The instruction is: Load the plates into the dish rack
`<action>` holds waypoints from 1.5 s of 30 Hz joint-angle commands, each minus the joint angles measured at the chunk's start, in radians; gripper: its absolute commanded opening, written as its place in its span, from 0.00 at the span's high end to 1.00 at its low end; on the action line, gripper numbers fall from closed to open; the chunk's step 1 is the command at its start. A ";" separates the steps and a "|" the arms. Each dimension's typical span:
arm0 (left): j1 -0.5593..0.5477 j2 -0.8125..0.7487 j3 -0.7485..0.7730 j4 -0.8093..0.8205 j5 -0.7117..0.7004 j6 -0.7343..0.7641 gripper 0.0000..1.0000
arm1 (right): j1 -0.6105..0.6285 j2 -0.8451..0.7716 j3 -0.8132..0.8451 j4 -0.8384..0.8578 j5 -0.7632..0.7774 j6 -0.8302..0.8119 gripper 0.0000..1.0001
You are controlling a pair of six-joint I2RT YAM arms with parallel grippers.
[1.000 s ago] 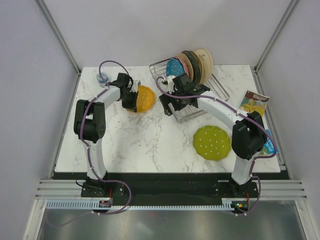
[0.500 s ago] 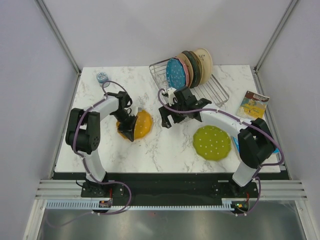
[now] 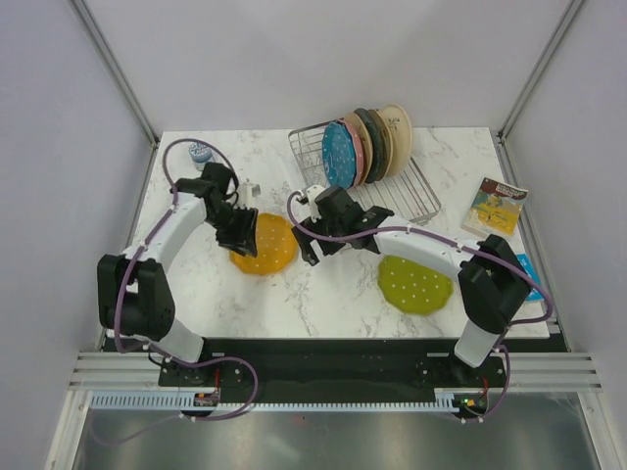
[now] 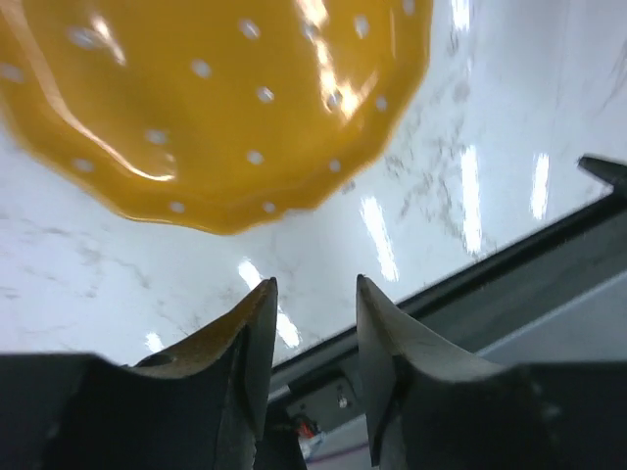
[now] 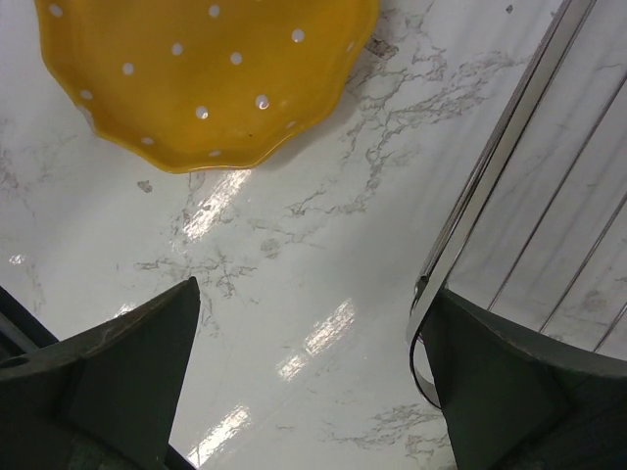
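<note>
The orange plate (image 3: 266, 245) lies flat on the marble table, left of centre; it also shows in the left wrist view (image 4: 216, 98) and the right wrist view (image 5: 206, 78). My left gripper (image 3: 238, 235) (image 4: 313, 284) is at its left rim, open and empty, apart from the plate. My right gripper (image 3: 306, 245) (image 5: 313, 289) is wide open and empty just right of the plate, its right finger by the dish rack's corner bar (image 5: 490, 166). The dish rack (image 3: 423, 191) stands at the back with the blue plate (image 3: 340, 155) and pink plate (image 3: 357, 149) upright in it. The lime green plate (image 3: 416, 279) lies flat at the front right.
Plain beige, dark green and cream plates (image 3: 384, 135) stand behind the dotted ones in the rack. A colourful book (image 3: 498, 203) lies at the right edge. A small round blue object (image 3: 200, 152) sits at the back left.
My left gripper brought the orange plate from the back left toward the front, laid it flat and let go. My right arm swung left and toward the front, still at the rack's corner, and the rack shifted left with it.
</note>
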 commanded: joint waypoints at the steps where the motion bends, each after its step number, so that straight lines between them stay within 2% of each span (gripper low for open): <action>1: 0.163 -0.054 0.038 0.136 -0.044 -0.094 0.54 | 0.024 0.077 0.101 -0.060 0.071 0.009 0.02; 2: 0.241 -0.046 0.038 0.143 -0.029 -0.104 0.54 | 0.021 0.090 0.126 -0.066 0.078 0.006 0.02; 4: 0.311 -0.041 0.036 0.160 0.008 -0.114 0.54 | 0.010 0.127 0.149 -0.065 0.078 0.009 0.02; 7: 0.340 -0.063 0.016 0.185 0.017 -0.114 0.54 | -0.020 0.188 0.210 -0.071 0.117 0.032 0.03; 9: 0.346 -0.078 0.003 0.199 0.028 -0.119 0.54 | -0.049 0.237 0.264 -0.080 0.133 0.038 0.18; 10: 0.348 -0.087 -0.013 0.203 0.032 -0.121 0.54 | -0.057 0.254 0.282 -0.091 0.142 0.041 0.31; 12: 0.345 -0.093 -0.030 0.209 0.040 -0.127 0.54 | -0.076 0.294 0.333 -0.100 0.174 0.040 0.49; 13: 0.346 -0.093 -0.034 0.211 0.042 -0.128 0.54 | -0.079 0.301 0.348 -0.105 0.186 0.041 0.76; 15: 0.346 -0.093 -0.050 0.216 0.049 -0.130 0.54 | -0.085 0.321 0.385 -0.108 0.226 0.046 0.94; 16: 0.345 -0.096 -0.056 0.225 0.052 -0.131 0.54 | -0.085 0.329 0.398 -0.112 0.240 0.050 1.00; 20: 0.346 -0.098 -0.076 0.243 0.049 -0.131 0.54 | -0.086 0.383 0.479 -0.118 0.320 0.112 1.00; 28: 0.346 -0.098 -0.080 0.242 0.046 -0.119 0.54 | -0.053 0.496 0.634 -0.143 0.322 0.335 1.00; 32: 0.346 -0.103 -0.085 0.242 0.046 -0.118 0.54 | -0.017 0.553 0.726 -0.163 0.442 0.486 1.00; 37: 0.345 -0.123 -0.102 0.234 0.042 -0.108 0.54 | 0.035 0.622 0.844 -0.232 0.686 0.639 1.00; 45: 0.346 -0.130 -0.134 0.226 0.046 -0.104 0.54 | 0.030 0.709 0.945 -0.126 0.694 0.586 1.00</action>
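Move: The right hand, wide open by the front left corner of the dish rack, goes for the near stretch of the rack's left rail, about 9 cm ahead, 2 cm to its right and 3 cm lower. The yellow plate lies some 15 cm to its left and 5 cm ahead, 9 cm down; the blue plate standing in the rack is roughly 27 cm ahead and 7 cm right. From the left hand, that rail stretch is about 23 cm right and 7 cm ahead. The right hand reaches about 9 cm forward along the rack's left side while sinking some 3 cm, shuts fully and pinches the left rail, then, keeping that grip, carries the rail on forward and left by roughly 6 cm each way, its wrist turning clockwise throughout, some 40 degrees in all. The left hand, already free of the yellow plate, swings off it to the left and a little forward, turns counter-clockwise, then waits with fingers still partly open. ##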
